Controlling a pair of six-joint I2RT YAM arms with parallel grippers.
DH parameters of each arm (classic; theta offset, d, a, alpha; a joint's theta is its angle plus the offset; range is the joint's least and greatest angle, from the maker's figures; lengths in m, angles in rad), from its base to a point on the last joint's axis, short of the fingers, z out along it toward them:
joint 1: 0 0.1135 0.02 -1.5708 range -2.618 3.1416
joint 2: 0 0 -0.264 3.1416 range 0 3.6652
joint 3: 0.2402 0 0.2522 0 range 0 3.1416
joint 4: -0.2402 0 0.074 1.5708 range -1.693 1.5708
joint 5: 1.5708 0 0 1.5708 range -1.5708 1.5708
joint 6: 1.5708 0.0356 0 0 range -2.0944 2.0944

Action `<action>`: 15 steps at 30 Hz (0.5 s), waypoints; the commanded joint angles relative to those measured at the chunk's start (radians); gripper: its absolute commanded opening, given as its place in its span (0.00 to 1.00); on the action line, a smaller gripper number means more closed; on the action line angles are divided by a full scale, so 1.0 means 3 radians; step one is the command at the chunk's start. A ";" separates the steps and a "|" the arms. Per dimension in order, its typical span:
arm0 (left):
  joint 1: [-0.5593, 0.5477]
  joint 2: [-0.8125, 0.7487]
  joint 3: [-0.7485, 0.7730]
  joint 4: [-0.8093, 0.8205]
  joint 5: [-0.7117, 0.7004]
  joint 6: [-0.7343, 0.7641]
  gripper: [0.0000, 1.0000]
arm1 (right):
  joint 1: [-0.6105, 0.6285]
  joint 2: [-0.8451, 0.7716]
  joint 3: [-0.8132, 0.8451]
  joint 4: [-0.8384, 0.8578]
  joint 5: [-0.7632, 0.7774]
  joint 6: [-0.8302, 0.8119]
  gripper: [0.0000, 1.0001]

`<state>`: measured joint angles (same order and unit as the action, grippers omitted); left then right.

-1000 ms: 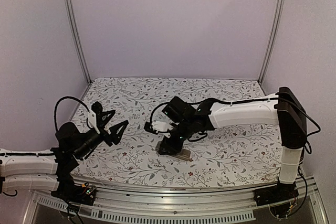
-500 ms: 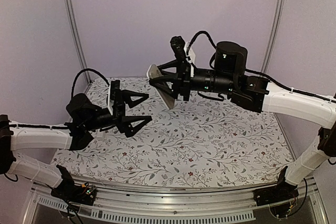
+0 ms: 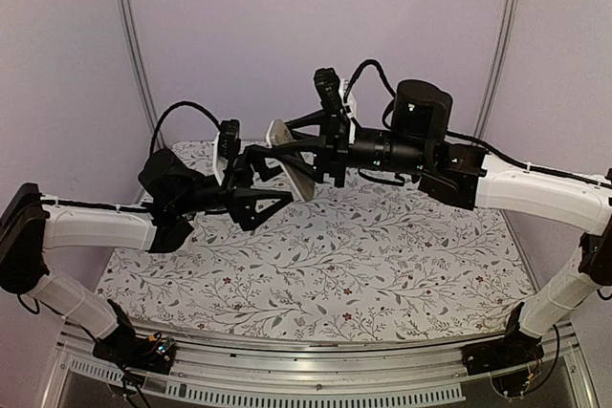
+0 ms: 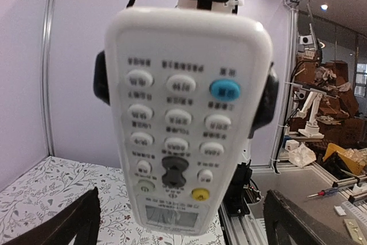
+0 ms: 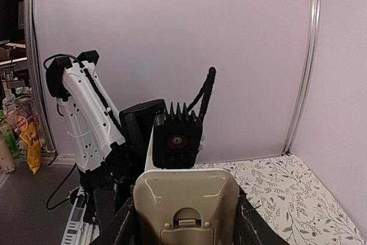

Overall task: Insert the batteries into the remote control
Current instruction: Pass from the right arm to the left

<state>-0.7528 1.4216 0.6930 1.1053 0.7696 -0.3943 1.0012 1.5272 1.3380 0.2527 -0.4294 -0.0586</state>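
Observation:
My right gripper [image 3: 304, 152] is shut on the remote control [image 3: 293, 171] and holds it high above the table, tilted. The right wrist view shows its beige back and closed battery cover [image 5: 186, 213] between my fingers [image 5: 124, 222]. My left gripper [image 3: 275, 181] is open and level with the remote's free end. In the left wrist view the remote's button face [image 4: 183, 119] fills the middle, with my left gripper [image 4: 182, 199] and its two black fingers [image 4: 80, 222] spread wide on either side, apart from it. The batteries are out of view.
A floral cloth [image 3: 382, 255] covers the table below both raised arms. Metal frame posts [image 3: 134, 45] stand at the back corners against purple walls. A metal rail [image 3: 287, 375] runs along the near edge.
The right arm lifted the remote off the table and high into the air. The left gripper opened wide, rose, and moved right toward the remote's end.

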 commanded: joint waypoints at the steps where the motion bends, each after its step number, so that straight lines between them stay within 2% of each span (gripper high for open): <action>1: -0.0070 0.0034 0.0198 -0.0070 -0.0183 -0.0004 0.98 | 0.0007 -0.0024 -0.0035 0.0133 -0.0045 0.0062 0.20; 6: -0.0104 0.0167 0.0325 -0.0077 -0.0113 -0.0019 0.89 | 0.0007 -0.0013 -0.0047 0.0142 -0.0036 0.0072 0.20; 9: -0.0114 0.0212 0.0329 -0.0030 -0.0086 -0.0024 0.81 | 0.0007 -0.0008 -0.0050 0.0149 -0.0034 0.0082 0.19; 11: -0.0117 0.0204 0.0321 -0.0003 -0.0061 -0.0018 0.71 | 0.0007 -0.0017 -0.0060 0.0153 -0.0035 0.0083 0.19; 13: -0.0131 0.0206 0.0324 0.0006 -0.0020 0.0023 0.54 | 0.0007 -0.0020 -0.0071 0.0159 -0.0048 0.0088 0.19; 14: -0.0138 0.0206 0.0325 -0.0011 -0.0017 0.0038 0.49 | 0.0007 -0.0019 -0.0074 0.0160 -0.0054 0.0092 0.19; 15: -0.0146 0.0201 0.0326 -0.0026 -0.0019 0.0061 0.48 | 0.0007 -0.0015 -0.0081 0.0160 -0.0059 0.0096 0.19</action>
<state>-0.7815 1.4799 0.7788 1.0985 0.7498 -0.3901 1.0012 1.5272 1.3289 0.2703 -0.4297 -0.0395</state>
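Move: The remote control, held upright by the right fingers with its keys towards the left hand, has its middle roughly 3 cm to the right of the left hand, 5 cm above and about 1 cm ahead; its lower, display end is nearest the open left fingers. From the right hand that middle lies about 3 cm below and 1 cm to the left, level with it forward. Nothing else stands close by. The remote's lower end is taken between the left fingers: the left hand first rises about 2 cm, then eases some 1.5 cm to the right and settles slightly down again, while its fingers close from wide open to about half and come against the remote's side edges. The right hand stays still, keeping its grip on the remote's upper part. ##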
